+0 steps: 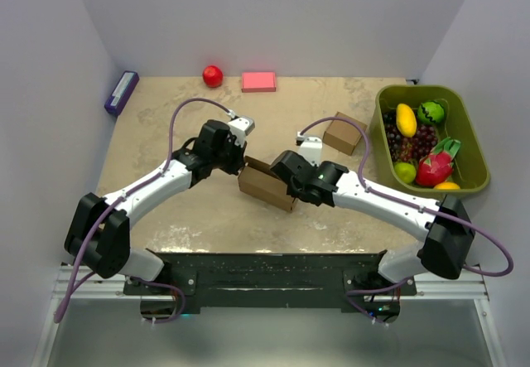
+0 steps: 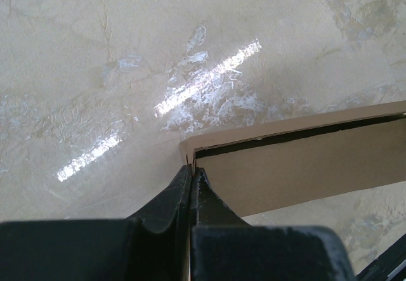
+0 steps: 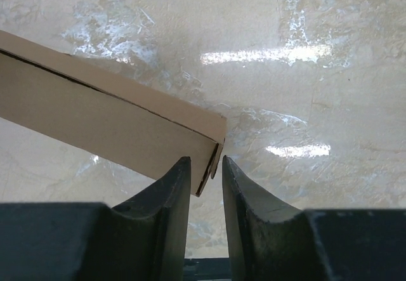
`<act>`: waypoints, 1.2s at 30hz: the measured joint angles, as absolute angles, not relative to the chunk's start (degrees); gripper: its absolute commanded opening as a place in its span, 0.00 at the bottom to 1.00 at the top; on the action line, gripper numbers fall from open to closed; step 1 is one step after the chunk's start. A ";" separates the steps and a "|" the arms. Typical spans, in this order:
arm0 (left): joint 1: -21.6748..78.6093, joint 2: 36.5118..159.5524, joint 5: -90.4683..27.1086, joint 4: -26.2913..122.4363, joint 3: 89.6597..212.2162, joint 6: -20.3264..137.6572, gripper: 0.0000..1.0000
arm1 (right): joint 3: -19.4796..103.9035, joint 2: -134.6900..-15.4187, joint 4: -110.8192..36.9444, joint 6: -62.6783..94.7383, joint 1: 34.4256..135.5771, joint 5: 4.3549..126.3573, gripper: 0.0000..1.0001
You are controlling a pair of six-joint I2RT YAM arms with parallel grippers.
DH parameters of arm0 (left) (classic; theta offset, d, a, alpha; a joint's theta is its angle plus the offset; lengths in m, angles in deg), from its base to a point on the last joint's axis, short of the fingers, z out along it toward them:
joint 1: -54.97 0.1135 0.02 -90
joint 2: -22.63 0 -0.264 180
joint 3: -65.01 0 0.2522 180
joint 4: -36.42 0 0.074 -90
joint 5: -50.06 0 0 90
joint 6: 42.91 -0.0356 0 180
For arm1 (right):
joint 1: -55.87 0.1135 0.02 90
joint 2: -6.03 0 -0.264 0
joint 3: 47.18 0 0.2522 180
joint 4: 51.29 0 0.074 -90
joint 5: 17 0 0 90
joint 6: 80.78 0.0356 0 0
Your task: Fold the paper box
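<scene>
The paper box (image 1: 263, 183) is a low brown cardboard oblong in the middle of the table, standing up between the two arms. My left gripper (image 1: 240, 161) holds its left end. In the left wrist view the gripper (image 2: 191, 174) is shut on a thin cardboard wall at the corner of the paper box (image 2: 304, 167). My right gripper (image 1: 286, 186) is at the right end. In the right wrist view the end corner of the paper box (image 3: 95, 116) sits between the fingers of this gripper (image 3: 206, 167). The jaws stand apart, with a gap to the right finger.
A smaller squarish brown box (image 1: 344, 132) lies behind the right arm. A green basket (image 1: 472, 147) of toy fruit stands at the right. At the back wall are a red ball (image 1: 213, 75), a pink block (image 1: 258, 81) and a purple object (image 1: 121, 92).
</scene>
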State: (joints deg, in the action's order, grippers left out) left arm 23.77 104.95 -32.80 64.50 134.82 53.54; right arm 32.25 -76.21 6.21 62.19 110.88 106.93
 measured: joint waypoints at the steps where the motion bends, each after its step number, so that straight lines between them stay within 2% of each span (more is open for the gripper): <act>1: 23.77 104.95 -32.80 64.46 134.80 53.57 0.00 | 32.14 -76.21 6.19 62.19 110.88 106.93 0.26; 20: 23.44 104.95 -32.87 64.44 134.78 53.54 0.00 | 30.72 -77.33 6.17 62.36 110.83 107.00 0.00; 36: 23.04 104.95 -33.46 64.42 134.73 53.74 0.00 | 30.21 -77.52 4.99 63.10 110.62 107.10 0.00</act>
State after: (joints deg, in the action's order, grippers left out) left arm 23.04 104.95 -33.46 64.42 134.73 53.74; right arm 30.21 -77.52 4.99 63.10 110.62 107.10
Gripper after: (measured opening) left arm 0.018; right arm 0.012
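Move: The right fingers, part open, straddle the flap at the box's right end, its middle about 2 cm below their pinch point. The box's middle lies some 5 cm left of that hand, 3 cm ahead and 4 cm lower; the brown carton stands roughly 13 cm right and 19 cm ahead, about 5 cm lower. The left hand already pinches the box's far-left corner; from it, the right-end flap is about 11 cm right, 8 cm back and 2 cm lower. Straight down, the right hand sinks about 1.5 cm over the corner at the box's right end while its part-open fingers close steadily, then stays low with them shut, pinching the upright end flap between the tips. The left hand stays in place and keeps its pinch on the far-left corner, steadying the box. ##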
